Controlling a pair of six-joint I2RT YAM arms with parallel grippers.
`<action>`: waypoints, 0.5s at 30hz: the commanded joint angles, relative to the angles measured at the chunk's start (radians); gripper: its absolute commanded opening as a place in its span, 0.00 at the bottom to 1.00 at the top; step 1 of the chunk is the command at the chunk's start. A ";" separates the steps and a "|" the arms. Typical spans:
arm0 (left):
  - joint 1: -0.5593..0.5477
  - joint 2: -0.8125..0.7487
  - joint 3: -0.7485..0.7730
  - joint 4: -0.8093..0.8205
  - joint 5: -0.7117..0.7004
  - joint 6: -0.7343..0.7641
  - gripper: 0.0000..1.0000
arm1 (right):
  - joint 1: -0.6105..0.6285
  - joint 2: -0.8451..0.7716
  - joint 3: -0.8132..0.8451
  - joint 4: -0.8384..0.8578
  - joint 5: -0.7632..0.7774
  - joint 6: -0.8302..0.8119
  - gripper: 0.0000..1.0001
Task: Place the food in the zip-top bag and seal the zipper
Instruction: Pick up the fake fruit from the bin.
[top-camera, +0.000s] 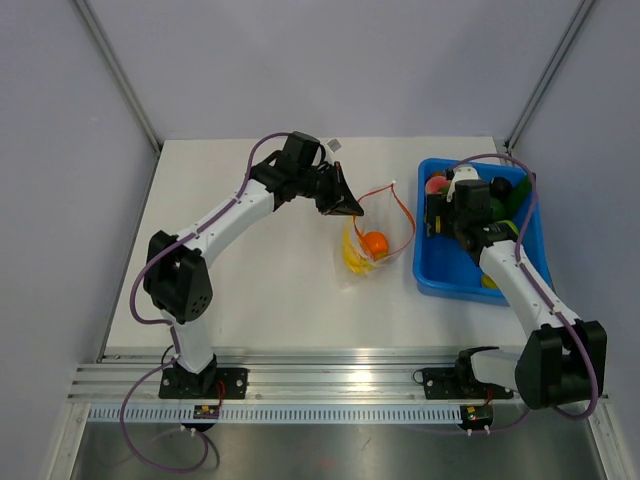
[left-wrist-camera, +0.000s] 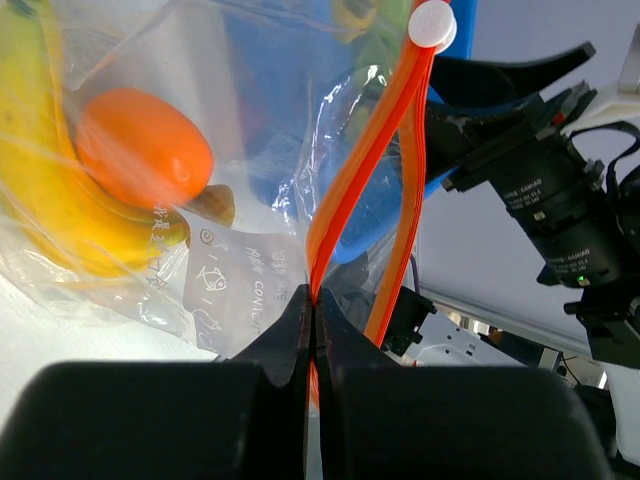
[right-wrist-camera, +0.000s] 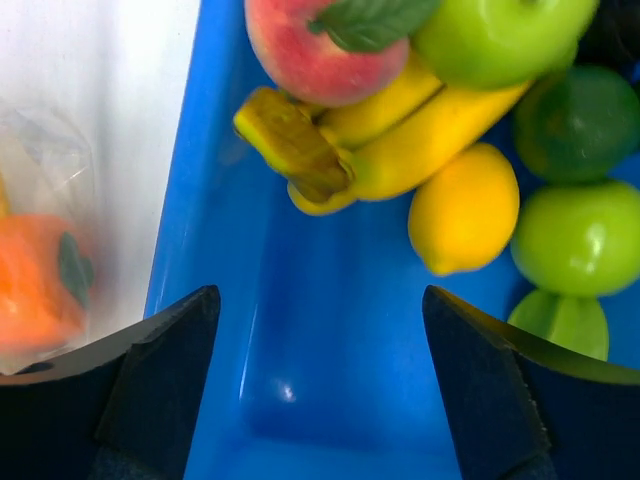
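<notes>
The clear zip-top bag (top-camera: 385, 250) stands at mid table with its mouth held up and open. It holds a yellow banana bunch (top-camera: 352, 258) and an orange ball (top-camera: 374, 243). My left gripper (top-camera: 352, 208) is shut on the orange-red zipper strip (left-wrist-camera: 365, 160) at the bag's left mouth edge; its white slider (left-wrist-camera: 432, 22) shows at the top. My right gripper (right-wrist-camera: 320, 340) is open and empty, high over the floor of the blue bin (right-wrist-camera: 210, 200). A banana bunch (right-wrist-camera: 400, 140) and a pink-red peach (right-wrist-camera: 310, 50) lie ahead of it.
The blue bin (top-camera: 450, 285) stands at the right of the table. It also holds a lemon (right-wrist-camera: 465, 210) and green apples (right-wrist-camera: 565, 240). The bag with the orange ball (right-wrist-camera: 35, 280) lies just left of the bin wall.
</notes>
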 joint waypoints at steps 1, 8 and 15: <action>-0.005 -0.065 -0.019 0.054 0.039 0.003 0.00 | -0.007 0.058 0.006 0.142 -0.087 -0.159 0.88; -0.005 -0.071 -0.029 0.061 0.045 0.005 0.00 | -0.012 0.171 -0.008 0.255 -0.121 -0.305 0.87; -0.005 -0.079 -0.039 0.076 0.053 0.005 0.00 | -0.049 0.263 0.003 0.312 -0.168 -0.388 0.86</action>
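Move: The banana bunch in the blue bin lies roughly 8 cm ahead of the open right hand, 3 cm to its right and 11 cm below, stem end nearest. The peach is about 12 cm straight ahead and 8 cm down; the green apple is 13 cm ahead, 8 cm right; the lemon is 5 cm ahead, 7 cm right. From the left hand, still pinching the bag's rim, the bunch is some 22 cm right, 9 cm ahead and 19 cm below. Lower the right gripper into the bin about 5.5 cm while reaching some 4 cm forward, closing in on the stem end of the banana bunch just short of the peach. Swing the hand some 15 degrees counter-clockwise on the way, let its left side dip a little, and leave the fingers wide open. ##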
